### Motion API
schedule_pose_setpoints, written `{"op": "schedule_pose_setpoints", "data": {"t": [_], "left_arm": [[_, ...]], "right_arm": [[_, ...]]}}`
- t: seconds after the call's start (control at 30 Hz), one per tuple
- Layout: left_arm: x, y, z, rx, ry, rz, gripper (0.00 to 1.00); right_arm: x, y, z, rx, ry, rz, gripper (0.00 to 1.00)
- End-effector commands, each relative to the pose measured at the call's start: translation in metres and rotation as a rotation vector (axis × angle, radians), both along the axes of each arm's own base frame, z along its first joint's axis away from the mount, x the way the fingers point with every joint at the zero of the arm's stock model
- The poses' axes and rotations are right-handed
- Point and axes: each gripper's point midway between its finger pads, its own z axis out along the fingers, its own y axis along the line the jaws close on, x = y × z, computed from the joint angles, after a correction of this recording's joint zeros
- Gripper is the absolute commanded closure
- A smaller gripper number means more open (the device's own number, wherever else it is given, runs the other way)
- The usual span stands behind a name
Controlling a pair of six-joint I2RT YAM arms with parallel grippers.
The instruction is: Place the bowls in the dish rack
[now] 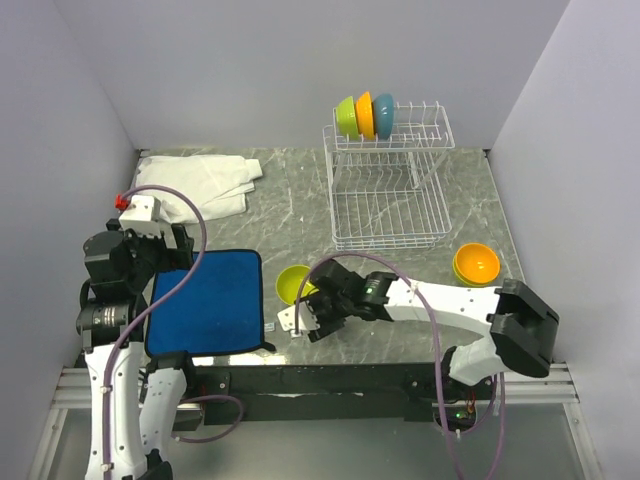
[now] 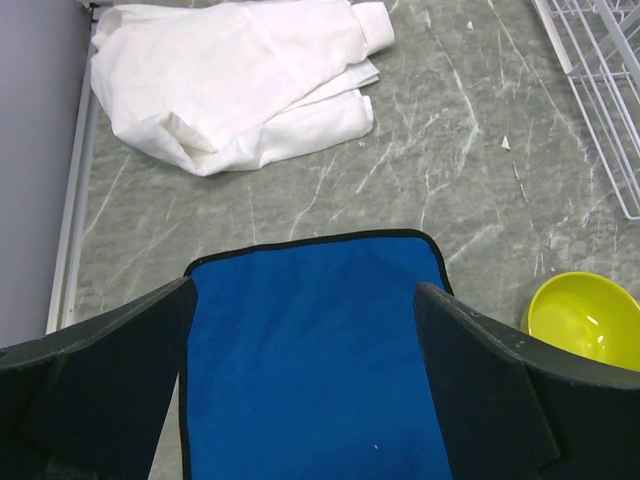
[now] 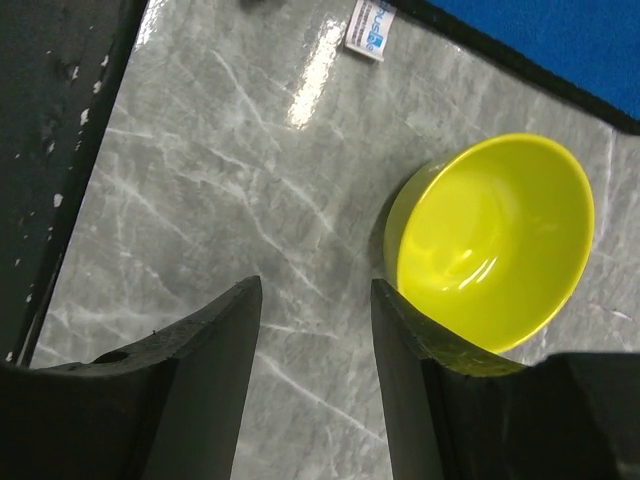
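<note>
A yellow bowl [image 1: 293, 283] [image 3: 490, 240] sits on the marble table just right of the blue mat, also visible in the left wrist view [image 2: 585, 318]. My right gripper [image 1: 305, 315] [image 3: 315, 285] hovers low at its near side, jaws partly apart with only bare table between them; the bowl lies outside the right finger [image 3: 400, 340], touching or nearly touching it. An orange bowl [image 1: 476, 264] rests right of the dish rack [image 1: 390, 205]. A lime green [image 1: 347, 117], an orange [image 1: 366, 114] and a blue bowl [image 1: 384, 113] stand in the rack's upper shelf. My left gripper [image 2: 304, 290] hangs open above the mat.
The blue cloth mat [image 1: 207, 300] [image 2: 310, 360] lies at the front left, its white label [image 3: 366, 28] sticking out beside the yellow bowl. A crumpled white cloth [image 1: 200, 185] [image 2: 240, 80] lies at the back left. Grey walls close in three sides.
</note>
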Motion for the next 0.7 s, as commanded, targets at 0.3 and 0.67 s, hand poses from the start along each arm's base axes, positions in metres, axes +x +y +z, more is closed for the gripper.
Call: {"op": "schedule_pose_setpoints", "data": {"t": [0.3,0.67], "left_arm": [[0.007,-0.005,0.004,-0.077,-0.023,-0.013,0.03],[0.012,-0.004,0.002,-0.093,-0.02,-0.017,0.03]], "right_arm": [[0.037,0.03,0.002,0.007,0.001,-0.012,0.47],[0.044,0.029,-0.017,-0.084,0.049,-0.034,0.78]]}}
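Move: The yellow-green bowl sits ahead of the right hand, its middle about 9 cm forward, 3 cm to the left and 5 cm lower. The small white tag lies on the table some 9 cm left of that hand and 1 cm ahead; the blue mat's middle is about 23 cm left and 5 cm ahead, both roughly 8 cm below. From the left hand, the bowl is about level fore and aft, 24 cm to the right and 24 cm lower. The right fingers come to straddle the near rim of the yellow-green bowl, one outside and one inside, narrowing to about half their starting gap; a firm pinch can't be seen yet. The right hand first glides forward and left over the table, then sinks onto the rim while the fingers close, about 4 cm forward, 3 cm down and 2.5 cm left in all, with the wrist nearly unturned. ##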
